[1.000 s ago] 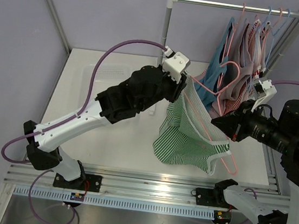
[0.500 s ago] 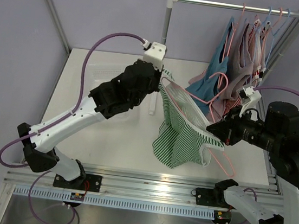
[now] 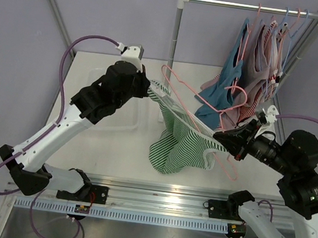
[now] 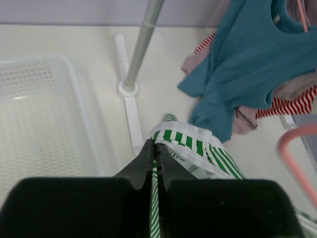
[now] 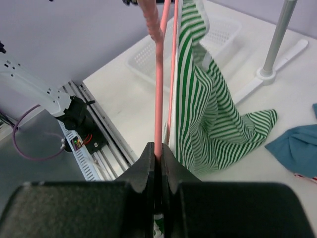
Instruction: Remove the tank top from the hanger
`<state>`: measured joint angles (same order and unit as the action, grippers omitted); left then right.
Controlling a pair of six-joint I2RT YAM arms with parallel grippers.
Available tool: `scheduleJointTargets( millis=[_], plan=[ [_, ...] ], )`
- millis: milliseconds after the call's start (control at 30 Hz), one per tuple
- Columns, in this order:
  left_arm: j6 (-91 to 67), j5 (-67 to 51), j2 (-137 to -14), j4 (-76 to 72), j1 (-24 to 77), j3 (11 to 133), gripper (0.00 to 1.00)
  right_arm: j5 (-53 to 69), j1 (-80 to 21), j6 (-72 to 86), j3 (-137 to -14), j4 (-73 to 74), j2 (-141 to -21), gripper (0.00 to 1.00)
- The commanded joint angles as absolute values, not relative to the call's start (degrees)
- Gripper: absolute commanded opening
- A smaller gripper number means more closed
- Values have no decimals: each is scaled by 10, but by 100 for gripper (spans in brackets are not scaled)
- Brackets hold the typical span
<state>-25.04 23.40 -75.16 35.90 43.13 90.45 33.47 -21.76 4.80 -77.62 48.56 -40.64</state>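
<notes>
A green-and-white striped tank top [image 3: 178, 147] hangs stretched between my two arms over the table. My left gripper [image 3: 149, 89] is shut on its white-edged shoulder strap [image 4: 188, 139], and the jaws [image 4: 154, 144] pinch the fabric flat. My right gripper [image 3: 219, 139] is shut on the pink hanger [image 3: 190, 97], whose bar [image 5: 158, 74] rises straight out of the jaws [image 5: 159, 148]. The striped cloth [image 5: 213, 119] drapes beside that bar. The hanger's hook points up and right, free of the rail.
A clothes rack [image 3: 248, 7] at the back right carries several more tops on hangers [image 3: 259, 56]. Its post [image 3: 174, 39] and foot [image 4: 128, 89] stand mid-table. A white mesh basket [image 4: 39, 124] lies at the left. A blue top [image 4: 247, 64] hangs low nearby.
My left gripper shut on the strap and pulled it left, away from the hanger. The tank top stretched out, and the right arm with the hanger shifted lower.
</notes>
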Motion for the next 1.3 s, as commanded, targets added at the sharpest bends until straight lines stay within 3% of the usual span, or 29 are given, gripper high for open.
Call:
scheduleJointTargets(
  millis=[0, 67, 167, 333, 400, 467, 567, 633, 733, 767, 867, 967, 1033, 1267],
  plan=[
    [-276, 117, -680, 305, 414, 854, 0, 342, -219, 117, -695, 255, -358, 0],
    [-277, 6, -653, 245, 419, 799, 0, 345, -220, 181, -636, 160, -346, 0],
    [-261, -69, -613, 186, 467, 743, 0, 317, -219, 261, -584, -26, -353, 0],
    [-216, -103, -583, 164, 553, 667, 0, 230, -219, 332, -525, -263, -377, 0],
    [-224, -53, -575, 189, 555, 636, 0, 176, -220, 332, -508, -314, -377, 0],
    [-232, 34, -576, 220, 554, 626, 0, 115, -220, 288, -566, -209, -385, 0],
    [-238, 90, -582, 274, 554, 623, 0, 31, -219, 235, -673, 106, -427, 0],
    [-238, 96, -583, 280, 553, 624, 0, -33, -219, 221, -722, 192, -458, 0],
    [-235, 96, -582, 282, 554, 629, 11, -74, -220, 215, -778, 316, -500, 0],
    [-234, 94, -582, 286, 554, 633, 29, -76, -220, 214, -793, 361, -511, 0],
    [-229, 96, -577, 306, 554, 656, 60, -82, -219, 196, -858, 412, -558, 0],
    [-229, 108, -562, 328, 555, 670, 79, -97, -219, 169, -939, 482, -621, 0],
    [-230, 117, -543, 339, 555, 670, 97, -96, -219, 150, -988, 489, -663, 0],
    [-226, 173, -502, 409, 555, 675, 99, -81, -219, 111, -1155, 505, -810, 0]
  ],
)
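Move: Left fingers hold one end of the striped tank top, its other end still around the pink hanger in the right hand. The bare table where it will be laid is some 13 cm back, 8 cm right and 36 cm below; basket 20 cm left, 9 cm ahead, stand foot 10 cm ahead, 3 cm right. From the right hand, the rail spot lies about 34 cm ahead, 5 cm right, 14 cm up; the teal tank top 27 cm ahead, 4 cm right. The striped tank top is drawn off the hanger as the left hand sweeps back some 15 cm, right and then down, turning clockwise; over the table it opens wide, lets go, and eases up and left. The right hand, still pinching the bare pink hanger, carries it forward about 20 cm towards the rail, rising first, then sinking, while swinging clockwise some 40 degrees. ##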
